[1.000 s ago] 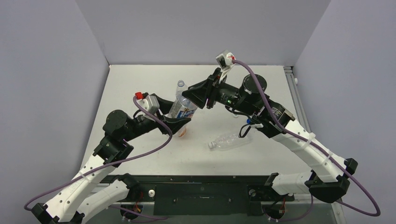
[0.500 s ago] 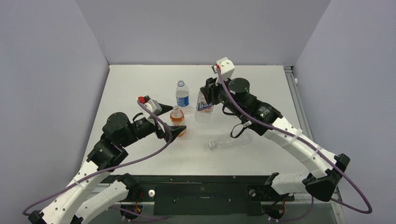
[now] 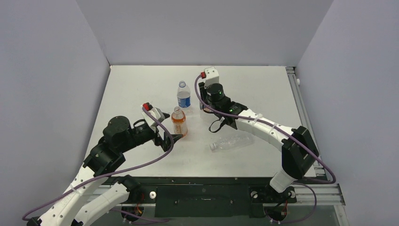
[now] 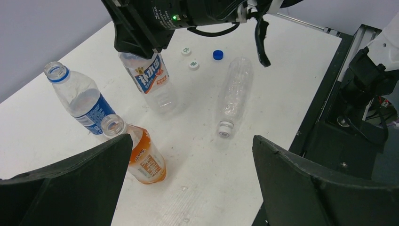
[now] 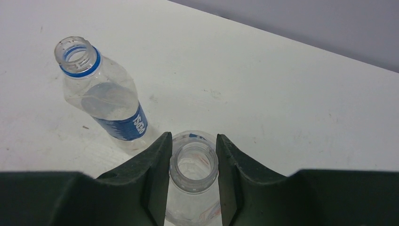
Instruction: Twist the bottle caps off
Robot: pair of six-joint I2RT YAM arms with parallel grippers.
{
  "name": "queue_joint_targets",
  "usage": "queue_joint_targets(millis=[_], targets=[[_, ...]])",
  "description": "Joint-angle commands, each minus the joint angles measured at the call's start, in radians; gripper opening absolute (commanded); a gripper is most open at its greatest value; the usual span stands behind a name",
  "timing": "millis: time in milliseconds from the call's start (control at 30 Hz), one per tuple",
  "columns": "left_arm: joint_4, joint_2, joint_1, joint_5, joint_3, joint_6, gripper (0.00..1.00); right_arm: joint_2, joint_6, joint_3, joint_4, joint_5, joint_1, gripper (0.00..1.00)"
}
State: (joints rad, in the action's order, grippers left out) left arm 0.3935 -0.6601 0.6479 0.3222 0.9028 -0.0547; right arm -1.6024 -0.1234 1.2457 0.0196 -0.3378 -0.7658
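Observation:
Two uncapped bottles stand side by side: the blue-label bottle [image 3: 183,97] [image 5: 104,101] and the orange bottle [image 3: 179,122] [image 4: 141,157]. My right gripper [image 5: 194,137] [image 3: 204,100] is shut on the open neck of the short bottle [image 5: 193,165] [image 4: 151,77], which stands upright on the table. The plain bottle [image 3: 233,141] [image 4: 234,92] lies on its side with its white cap [image 4: 226,128] on. Three loose bottle caps lie behind it: two white [image 4: 187,51] [image 4: 194,65] and one blue [image 4: 217,54]. My left gripper [image 4: 192,140] [image 3: 170,139] is open and empty, just in front of the orange bottle.
The white table [image 3: 141,89] is walled by grey panels at the back and sides. A metal rail [image 3: 295,89] runs along its right edge, and the black frame [image 4: 339,117] lies at the near edge.
My left gripper opened, let go of the short bottle and drew back toward the near left. The right gripper came down and stood the short bottle upright.

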Motion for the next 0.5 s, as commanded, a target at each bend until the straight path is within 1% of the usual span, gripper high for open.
queue_joint_targets(millis=[0,233,367,467], targets=[[-0.001,0.004,-0.004,0.021,0.052,-0.024,0.96,-0.028,-0.007,-0.04,0.214,-0.077,0.012,0.0],[-0.004,0.004,-0.005,0.015,0.059,-0.023,0.97,-0.093,-0.03,-0.084,0.31,-0.148,-0.002,0.0],[0.0,0.0,-0.005,0.023,0.066,-0.022,0.97,-0.097,-0.053,-0.12,0.338,-0.168,-0.004,0.0],[-0.004,-0.001,-0.005,0.026,0.071,-0.022,0.96,-0.098,-0.062,-0.137,0.328,-0.168,-0.004,0.0]])
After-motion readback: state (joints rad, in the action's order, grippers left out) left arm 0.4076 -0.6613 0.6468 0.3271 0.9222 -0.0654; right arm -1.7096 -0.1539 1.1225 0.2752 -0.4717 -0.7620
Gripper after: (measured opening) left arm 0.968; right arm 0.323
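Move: My right hand already grips the opened clear bottle by its neck. The bare table spot I take it to lies 2 cm ahead, 1 cm to the right, roughly 22 cm below. The Pepsi bottle stands about 5 cm ahead and 9 cm left, the orange bottle some 7 cm back and 11 cm left; the lying bottle is 10 cm back and 13 cm right. From my left hand that spot is about 23 cm ahead, 11 cm right, 31 cm down. With my right hand I lower the held bottle about 5 cm towards the bare table beside the Pepsi bottle, easing some 2 cm forward in the first part and then going almost straight down. My wrist turns a little clockwise, under 10 degrees, and my fingers keep their hold on the neck. ##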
